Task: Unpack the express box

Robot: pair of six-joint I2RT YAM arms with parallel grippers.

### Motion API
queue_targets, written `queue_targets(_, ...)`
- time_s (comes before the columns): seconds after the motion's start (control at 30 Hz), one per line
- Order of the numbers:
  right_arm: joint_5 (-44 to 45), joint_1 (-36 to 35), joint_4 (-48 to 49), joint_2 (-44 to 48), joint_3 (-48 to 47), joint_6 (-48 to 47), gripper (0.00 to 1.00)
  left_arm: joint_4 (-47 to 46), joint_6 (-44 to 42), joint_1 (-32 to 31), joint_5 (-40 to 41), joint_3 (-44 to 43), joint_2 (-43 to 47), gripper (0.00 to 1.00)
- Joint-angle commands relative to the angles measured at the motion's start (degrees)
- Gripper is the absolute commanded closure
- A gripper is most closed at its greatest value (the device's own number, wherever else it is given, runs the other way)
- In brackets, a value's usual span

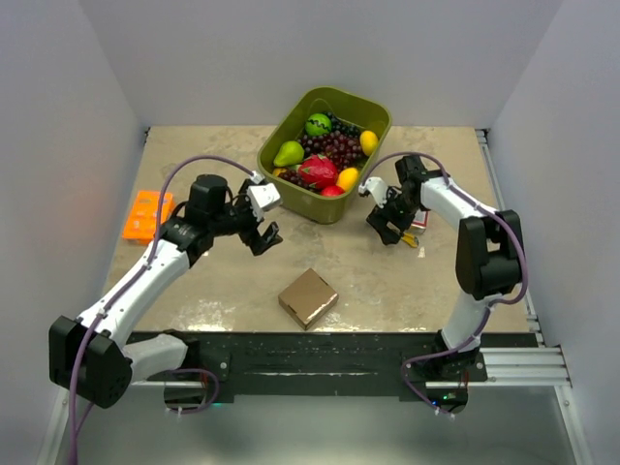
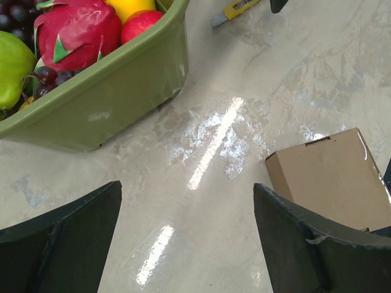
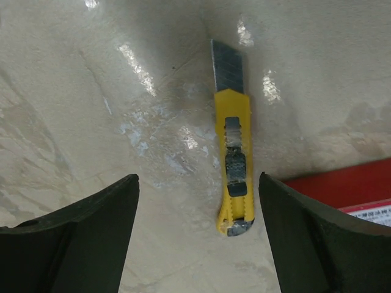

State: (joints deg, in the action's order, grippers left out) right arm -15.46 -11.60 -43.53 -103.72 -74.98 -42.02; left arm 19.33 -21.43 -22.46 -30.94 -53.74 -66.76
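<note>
The express box (image 1: 308, 297), small, brown and closed, lies near the table's front edge; the left wrist view shows it (image 2: 336, 177) at the right. My left gripper (image 1: 265, 238) hovers open above bare table, left of and beyond the box, with nothing between its fingers (image 2: 317, 244). My right gripper (image 1: 387, 231) hangs open over a yellow utility knife (image 3: 232, 160) with its blade out. The knife lies flat on the table nearer the right finger (image 3: 317, 244), apart from both.
A green tub (image 1: 325, 153) of fruit stands at the back centre; its wall (image 2: 116, 104) is close ahead of my left gripper. A red packet (image 3: 348, 186) lies right of the knife. An orange tray (image 1: 147, 214) sits at the left edge.
</note>
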Motion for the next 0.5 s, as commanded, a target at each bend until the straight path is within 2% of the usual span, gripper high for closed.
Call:
queue_targets(0.0, -0.72, 0.78, -0.16, 0.63, -2.10, -8.42, 0.20, 0.62, -2.30, -0.13, -0.26, 0.91, 2.16, 0.08)
queue_targets(0.17, 0.35, 1.31, -1.12, -2.18, -2.80, -12.29, 0.23, -1.05, -0.81, -0.13, 0.53, 0.74, 1.37, 0.08)
queue_targets(0.33, 1.57, 2.45, -2.53, -5.35, -5.26, -14.32, 0.36, -0.96, -1.07, -0.13, 0.70, -0.67, 0.49, 0.08)
queue_targets(0.47, 0.79, 5.70, -1.12, -6.84, -7.89, -13.96, 0.40, -0.35, -2.29, -0.13, 1.23, -1.28, 0.58, 0.08)
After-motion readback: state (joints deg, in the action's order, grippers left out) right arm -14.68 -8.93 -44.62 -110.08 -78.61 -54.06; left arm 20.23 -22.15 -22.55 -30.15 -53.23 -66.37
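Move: The yellow utility knife lies just below the right hand, about 2 cm ahead, 2 cm to its right and 4 cm down. The red box stands about 3 cm beyond the knife and 5 cm right of it; the cardboard express box is some 15 cm back and 18 cm left of the hand. From the left hand, the knife lies about 29 cm right, 8 cm ahead and well below. The right hand eases right, down and forward, about 2 cm each, towards the knife, fingers partly closing around it. ##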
